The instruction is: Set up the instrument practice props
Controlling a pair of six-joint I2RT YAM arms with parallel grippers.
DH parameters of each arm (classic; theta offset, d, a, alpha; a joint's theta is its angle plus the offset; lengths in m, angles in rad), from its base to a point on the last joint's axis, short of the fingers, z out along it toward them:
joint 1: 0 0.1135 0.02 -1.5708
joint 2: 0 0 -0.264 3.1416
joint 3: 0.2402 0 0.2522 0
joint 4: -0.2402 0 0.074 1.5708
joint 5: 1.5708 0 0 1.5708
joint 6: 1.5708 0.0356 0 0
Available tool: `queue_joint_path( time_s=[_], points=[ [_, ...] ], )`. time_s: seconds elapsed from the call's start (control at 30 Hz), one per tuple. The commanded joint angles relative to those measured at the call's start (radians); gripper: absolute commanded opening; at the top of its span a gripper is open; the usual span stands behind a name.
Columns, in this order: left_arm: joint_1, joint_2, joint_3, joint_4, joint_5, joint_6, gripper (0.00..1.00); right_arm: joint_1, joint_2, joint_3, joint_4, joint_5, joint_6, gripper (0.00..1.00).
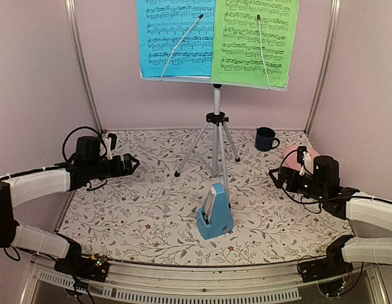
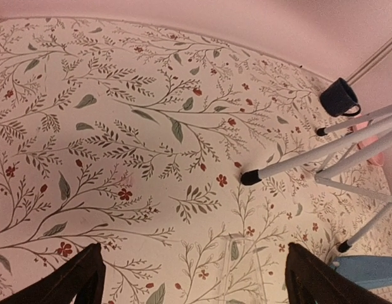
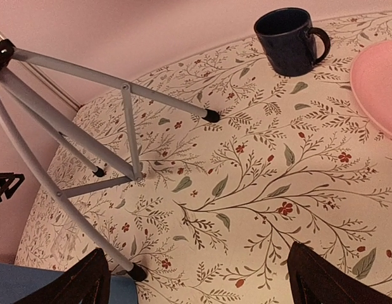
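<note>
The music stand point(image 1: 216, 130) rises on its silver tripod at the back centre. A blue sheet point(image 1: 175, 38) and a green sheet point(image 1: 254, 41) lie side by side on its desk, each under a thin wire clip. In front of the tripod the small blue metronome point(image 1: 214, 214) stands upright on the floral cloth. My left gripper point(image 1: 133, 163) hovers open at the left, well apart from the tripod legs point(image 2: 309, 161). My right gripper point(image 1: 276, 177) is open at the right, empty, with the tripod point(image 3: 75, 133) to its left. A corner of the metronome point(image 2: 370, 269) shows in the left wrist view.
A dark blue mug point(image 1: 266, 139) stands at the back right, also the mug point(image 3: 289, 39) in the right wrist view. A pink plate point(image 1: 298, 154) lies just behind my right gripper, the plate point(image 3: 378, 82) at that view's right edge. Pink walls and metal posts enclose the table.
</note>
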Motion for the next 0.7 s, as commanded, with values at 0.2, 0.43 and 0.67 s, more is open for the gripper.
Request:
queue_joint_path(
  time_s=[0.2,0.43,0.67],
  points=[
    [0.01,0.057,-0.106,0.034,-0.001,-0.085,0.99,-0.01,0.151,-0.029,0.081,0.091,0.098,0.99],
    [0.007,0.087,-0.134,0.081,0.019,-0.095,0.99,-0.01,0.204,-0.047,0.132,0.071,0.099,0.99],
    [-0.001,0.083,-0.132,0.081,0.015,-0.1,0.99,-0.01,0.19,-0.047,0.144,0.062,0.094,0.99]
  ],
)
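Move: The blue metronome stands on the cloth between the open, empty hands: about 15 cm back, 27 to the right of and 7 below the left hand; about 10 back, 21 to the left of and 7 below the right. The music stand's left foot is some 9 ahead and 15 right of the left hand, 15 lower. From the right hand, the mug lies roughly 25 straight ahead, and the pink plate 21 ahead and 15 right. Downward over bare cloth go both empty hands, quickly at first and then easing to a stop. The left sinks about 7 cm and draws back some 2, its fingers tipping down roughly 10 degrees; the right sinks about 6 cm beside the metronome, tipping down nearly as much and turning slightly clockwise. Both grippers stay wide open and touch nothing. ##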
